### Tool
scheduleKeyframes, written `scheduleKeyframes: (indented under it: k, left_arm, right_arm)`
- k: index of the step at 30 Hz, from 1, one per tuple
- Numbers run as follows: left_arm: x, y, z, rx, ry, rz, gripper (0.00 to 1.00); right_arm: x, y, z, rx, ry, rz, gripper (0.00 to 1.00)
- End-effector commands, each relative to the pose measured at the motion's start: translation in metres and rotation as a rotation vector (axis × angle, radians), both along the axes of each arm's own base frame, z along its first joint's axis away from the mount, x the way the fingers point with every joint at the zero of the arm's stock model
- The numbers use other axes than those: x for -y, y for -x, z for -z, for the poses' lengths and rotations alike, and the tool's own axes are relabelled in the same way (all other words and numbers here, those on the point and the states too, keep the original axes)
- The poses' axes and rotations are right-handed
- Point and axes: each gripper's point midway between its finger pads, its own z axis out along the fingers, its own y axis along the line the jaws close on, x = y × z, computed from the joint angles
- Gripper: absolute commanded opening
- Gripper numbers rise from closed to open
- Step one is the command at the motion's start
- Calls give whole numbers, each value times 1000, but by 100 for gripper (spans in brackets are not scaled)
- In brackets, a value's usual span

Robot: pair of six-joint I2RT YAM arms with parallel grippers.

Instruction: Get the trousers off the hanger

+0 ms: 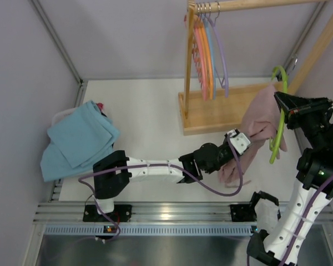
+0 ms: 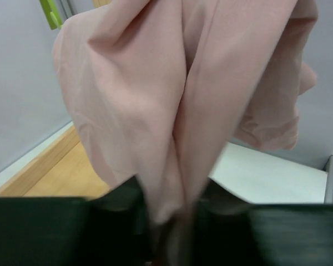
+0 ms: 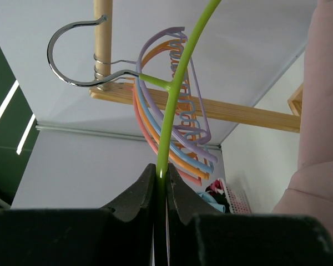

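Observation:
The pink trousers (image 1: pixel 260 123) hang over a green hanger (image 1: pixel 278 116) at the right of the table. My right gripper (image 1: pixel 284 108) is shut on the green hanger (image 3: pixel 175 94) and holds it up in the air; the fingers (image 3: pixel 137 191) pinch its thin bar. My left gripper (image 1: pixel 237 145) is closing on the lower folds of the trousers (image 2: pixel 177 100), with cloth bunched between the dark fingers (image 2: pixel 114 208). The trousers also show at the right edge of the right wrist view (image 3: pixel 322 138). The hanger's metal hook (image 3: pixel 72 55) is free in the air.
A wooden rack (image 1: pixel 211 113) at the back holds several coloured hangers (image 1: pixel 210 55). A blue folded cloth (image 1: pixel 80 141) lies over a white basket at the left. White walls close in the table on left, back and right.

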Motion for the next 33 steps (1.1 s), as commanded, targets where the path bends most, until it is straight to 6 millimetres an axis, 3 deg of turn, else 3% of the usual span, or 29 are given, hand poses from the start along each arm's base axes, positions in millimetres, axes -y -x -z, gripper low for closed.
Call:
scheduleKeyframes:
  k: [1, 4, 9, 13, 23, 33]
  left_arm:
    - [-30, -32, -19, 9, 34, -112, 22]
    - [-37, -30, -34, 21, 49, -95, 1]
    - [-52, -10, -67, 47, 91, -13, 0]
    - [-74, 7, -114, 65, 162, 42, 0]
    - [-106, 14, -186, 52, 272, 31, 0]
    - [-151, 22, -241, 66, 367, 2, 0]
  right_arm:
    - [-9, 18, -51, 181, 83, 1, 0]
    - [-2, 11, -43, 163, 89, 30, 0]
    - [9, -5, -22, 131, 99, 50, 0]
    - [18, -25, 15, 60, 88, 35, 0]
    - [17, -47, 104, -132, 83, -102, 0]
    - [32, -53, 169, -230, 241, -76, 0]
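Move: The trousers already hang between the left hand's half-shut fingers; their middle is about 4 cm above that hand and 2 cm ahead, 1 cm to its right. The green hanger is some 6 cm ahead, 3 cm right and 16 cm above it, and the wooden rack's base 11 cm straight ahead, 28 cm below. From the right hand, which grips the hanger, the trousers' middle lies about 14 cm down, 5 cm back and 3 cm left. Leftward and up, by about 8 cm each, the left hand pulls the trousers after shutting its fingers on the cloth during a short forward nudge. The right hand keeps its grip on the green hanger and, after hardly moving at first, sinks quickly some 15 cm, edging forward, tipping its wrist as the hanger comes down beside the left hand. ##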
